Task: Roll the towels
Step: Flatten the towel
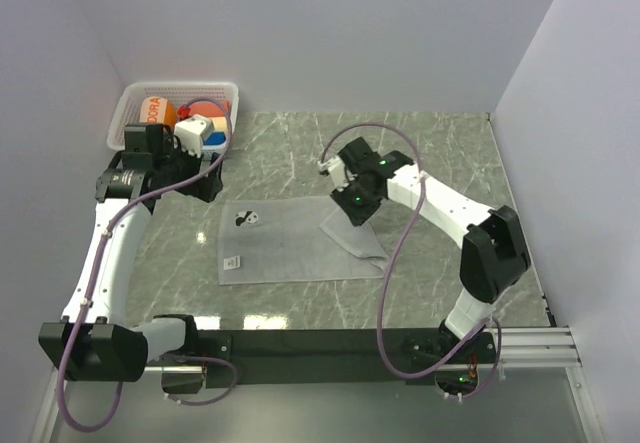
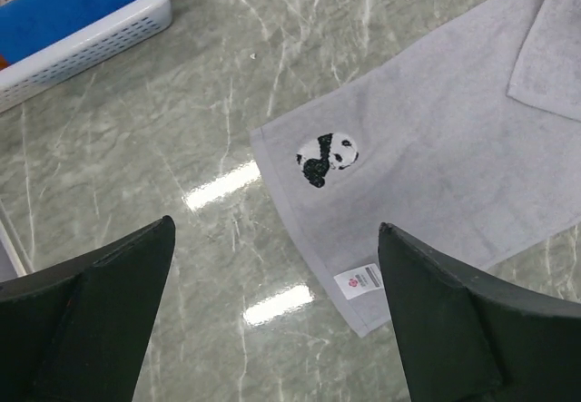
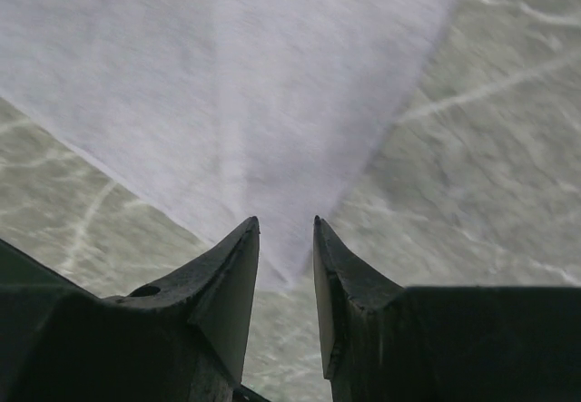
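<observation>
The grey towel (image 1: 290, 253) (image 2: 436, 139) (image 3: 254, 75) lies flat on the marble table, with a panda patch (image 2: 327, 159) and a white label (image 2: 359, 279) along its left edge. Its far right corner (image 1: 355, 238) is folded over onto the cloth. My right gripper (image 1: 353, 208) (image 3: 286, 222) hovers low over that fold, jaws a narrow gap apart, the corner's tip lying between the fingertips with table showing behind it. My left gripper (image 1: 210, 176) (image 2: 275, 227) stands wide open and empty above bare table, left of the towel. The orange towel (image 1: 152, 110) sits rolled in the basket.
A white basket (image 1: 180, 86) (image 2: 91, 44) stands at the back left, holding small rolls, among them a blue one (image 2: 73, 3) (image 1: 213, 139). Walls close in on the left, back and right. A black rail (image 1: 330, 343) runs along the near edge.
</observation>
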`<state>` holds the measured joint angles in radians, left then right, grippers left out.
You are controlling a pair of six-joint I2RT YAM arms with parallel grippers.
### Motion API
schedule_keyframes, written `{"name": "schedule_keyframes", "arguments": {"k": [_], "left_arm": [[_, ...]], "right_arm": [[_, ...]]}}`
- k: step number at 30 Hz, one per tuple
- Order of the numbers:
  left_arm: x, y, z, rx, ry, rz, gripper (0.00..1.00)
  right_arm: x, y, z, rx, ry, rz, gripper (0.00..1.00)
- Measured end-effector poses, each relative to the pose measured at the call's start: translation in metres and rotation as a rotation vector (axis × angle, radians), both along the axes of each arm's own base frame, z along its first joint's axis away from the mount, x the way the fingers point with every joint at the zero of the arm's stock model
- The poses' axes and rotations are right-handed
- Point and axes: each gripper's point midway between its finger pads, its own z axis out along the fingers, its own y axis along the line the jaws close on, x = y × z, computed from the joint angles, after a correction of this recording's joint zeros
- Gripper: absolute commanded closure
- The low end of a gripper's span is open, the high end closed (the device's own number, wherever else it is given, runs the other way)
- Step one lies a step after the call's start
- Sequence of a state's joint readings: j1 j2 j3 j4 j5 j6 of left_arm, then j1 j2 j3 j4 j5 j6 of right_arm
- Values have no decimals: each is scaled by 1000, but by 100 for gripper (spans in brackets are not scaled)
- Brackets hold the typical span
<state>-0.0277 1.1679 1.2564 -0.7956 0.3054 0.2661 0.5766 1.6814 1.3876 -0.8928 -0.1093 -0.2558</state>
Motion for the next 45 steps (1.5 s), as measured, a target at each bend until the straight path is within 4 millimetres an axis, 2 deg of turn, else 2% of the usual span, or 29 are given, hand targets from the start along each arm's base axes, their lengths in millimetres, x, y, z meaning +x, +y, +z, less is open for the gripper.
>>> {"name": "schedule_keyframes", "arguments": {"k": [2,3,6,8,11,15,17,24,28,35,40,45], "left_arm": [[2,3,-2,1,14,9,13],[1,4,-6,1,30,16,26],[-6,5,-30,-4,97,25,40],[-17,1,-65,-28,209,23,40],[-28,-6,-104,-67,325,18,46],[-34,-9,-142,-93,373,30,51],[-28,-8,-153,-94,382,48,53],[19,0,-198,-66,426,114,55],[34,5,-211,-41,435,134,57],[59,13,-215,-7,403,166,59],[61,14,-225,-3,420,176,59],[65,14,-226,-6,407,178,59]], "right_arm": [[-4,18,-3,5,1,23,62],[-4,26,-4,8,2,30,62],[3,43,-9,21,5,27,63],[8,51,-15,33,8,15,62],[9,57,-20,56,18,0,61],[13,64,-19,78,-3,-6,61],[15,64,-19,75,-12,-10,61],[22,69,-28,58,-7,-20,61],[23,71,-42,36,20,-25,61],[10,88,-72,-20,70,15,60],[12,100,-81,-49,58,21,60],[14,96,-93,-84,62,4,60]]}}
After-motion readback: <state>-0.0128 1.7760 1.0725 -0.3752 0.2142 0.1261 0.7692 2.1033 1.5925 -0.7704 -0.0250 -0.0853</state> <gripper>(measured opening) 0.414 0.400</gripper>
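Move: The grey towel's far-left corner lies about 8 cm ahead of the left gripper, 1 cm to its left and 24 cm below. The panda patch is some 3 cm ahead and 5 cm right of that gripper, and the white tag about 10 cm back and 3 cm right. From the right gripper, the folded flap's corner is about 3 cm ahead, 10 cm left and 10 cm down; the panda patch is roughly 5 cm ahead and 29 cm left. Bring the left gripper down about 23 cm to the towel's far-left corner, easing back first and then forward, tipping the fingers some 25 degrees further down and closing them partway, so they straddle the left hem. Take the right gripper left about 10 cm, then mainly down, to the flap's edge by its corner, fingers held partly open. ##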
